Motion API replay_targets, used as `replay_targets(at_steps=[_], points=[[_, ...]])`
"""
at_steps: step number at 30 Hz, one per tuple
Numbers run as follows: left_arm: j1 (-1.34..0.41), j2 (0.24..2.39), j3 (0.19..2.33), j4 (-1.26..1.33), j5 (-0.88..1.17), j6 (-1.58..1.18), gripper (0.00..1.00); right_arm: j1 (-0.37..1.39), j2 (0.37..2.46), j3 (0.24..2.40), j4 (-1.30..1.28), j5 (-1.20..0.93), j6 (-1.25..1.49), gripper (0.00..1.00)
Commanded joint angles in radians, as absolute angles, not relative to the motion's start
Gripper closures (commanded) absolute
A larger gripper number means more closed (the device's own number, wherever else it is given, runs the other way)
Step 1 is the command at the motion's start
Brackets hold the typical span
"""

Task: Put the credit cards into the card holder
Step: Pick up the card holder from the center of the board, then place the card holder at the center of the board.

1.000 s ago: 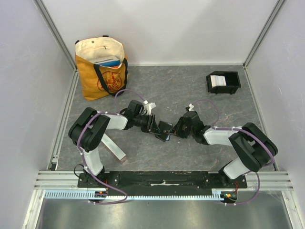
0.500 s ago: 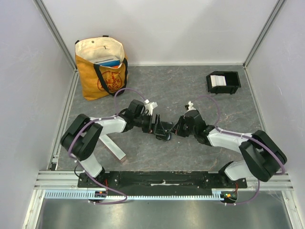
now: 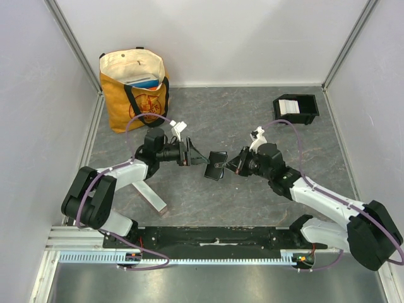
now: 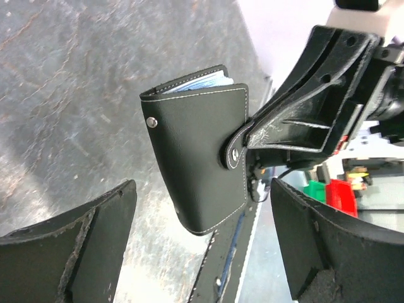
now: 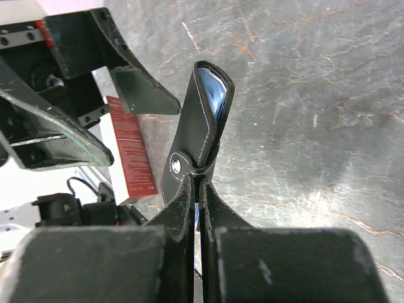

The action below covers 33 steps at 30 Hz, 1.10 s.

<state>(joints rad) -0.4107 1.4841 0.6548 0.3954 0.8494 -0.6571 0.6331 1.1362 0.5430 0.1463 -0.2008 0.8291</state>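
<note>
My right gripper (image 3: 230, 165) is shut on the snap-strap edge of a black folding wallet (image 3: 216, 165) and holds it above the table's middle. Pale blue credit cards (image 4: 203, 80) peek out of the wallet's (image 4: 199, 158) open end, also seen in the right wrist view (image 5: 212, 95). My left gripper (image 3: 192, 156) stands open just left of the wallet, touching nothing. The card holder (image 3: 309, 117), a black two-compartment tray, sits at the back right with a pale card (image 3: 288, 106) in its left compartment.
An orange tote bag (image 3: 136, 88) stands at the back left corner. A red-and-white box (image 3: 148, 196) lies on the table under my left arm. White walls close in the table on three sides.
My left gripper opened, let go of the wallet and rose beside it. My right gripper shut on the wallet and now carries it alone, higher up.
</note>
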Motion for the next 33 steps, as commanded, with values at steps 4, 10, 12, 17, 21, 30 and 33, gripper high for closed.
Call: replay_targets(at_steps=[4, 10, 12, 17, 21, 30, 33], points=[[-0.364, 1.446, 0.595, 0.802, 1.072, -0.896, 0.08, 0.630, 1.031, 0.549, 0.261, -0.287, 0.883, 1.00], [-0.359, 1.488, 0.551, 1.133, 1.137, -1.087, 0.10, 0.626, 1.006, 0.552, 0.347, -0.347, 0.923, 1.00], [-0.354, 1.520, 0.542, 1.279, 1.152, -1.179, 0.11, 0.623, 1.000, 0.554, 0.360, -0.357, 0.937, 1.00], [-0.344, 1.630, 0.534, 1.647, 1.186, -1.409, 0.26, 0.604, 0.986, 0.543, 0.416, -0.393, 0.968, 1.00], [-0.342, 1.629, 0.529, 1.658, 1.198, -1.414, 0.41, 0.595, 0.988, 0.546, 0.425, -0.400, 0.973, 1.00], [-0.373, 1.628, 0.569, 1.658, 1.196, -1.422, 0.54, 0.594, 1.022, 0.542, 0.420, -0.422, 0.969, 1.00], [-0.408, 1.638, 0.592, 1.658, 1.193, -1.424, 0.54, 0.592, 1.032, 0.535, 0.429, -0.426, 0.968, 1.00]])
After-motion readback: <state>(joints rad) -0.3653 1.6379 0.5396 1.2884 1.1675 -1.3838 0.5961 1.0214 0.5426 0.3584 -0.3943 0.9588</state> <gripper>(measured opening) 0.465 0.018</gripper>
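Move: Pinched by its strap in the right fingers, the card holder has its middle about 3 cm left of that hand, level fore and aft. The open left fingers wait some 7 cm left of the right hand, 3 cm farther out and 2 cm higher. From the left hand the holder's middle is roughly 4 cm right, 2 cm back and 2 cm below. The long box lies about 20 cm left and 13 cm back of the left hand, 11 cm down. Rising about 9 cm with the holder still pinched by the strap, the right hand edges left and tips its fingers up some 20 degrees. The left hand climbs around 7 cm, drawing back 3 to 4 cm and levelling its fingers; midway it dips a little as it closes about half-way, its pads coming onto the holder's two long edges. ##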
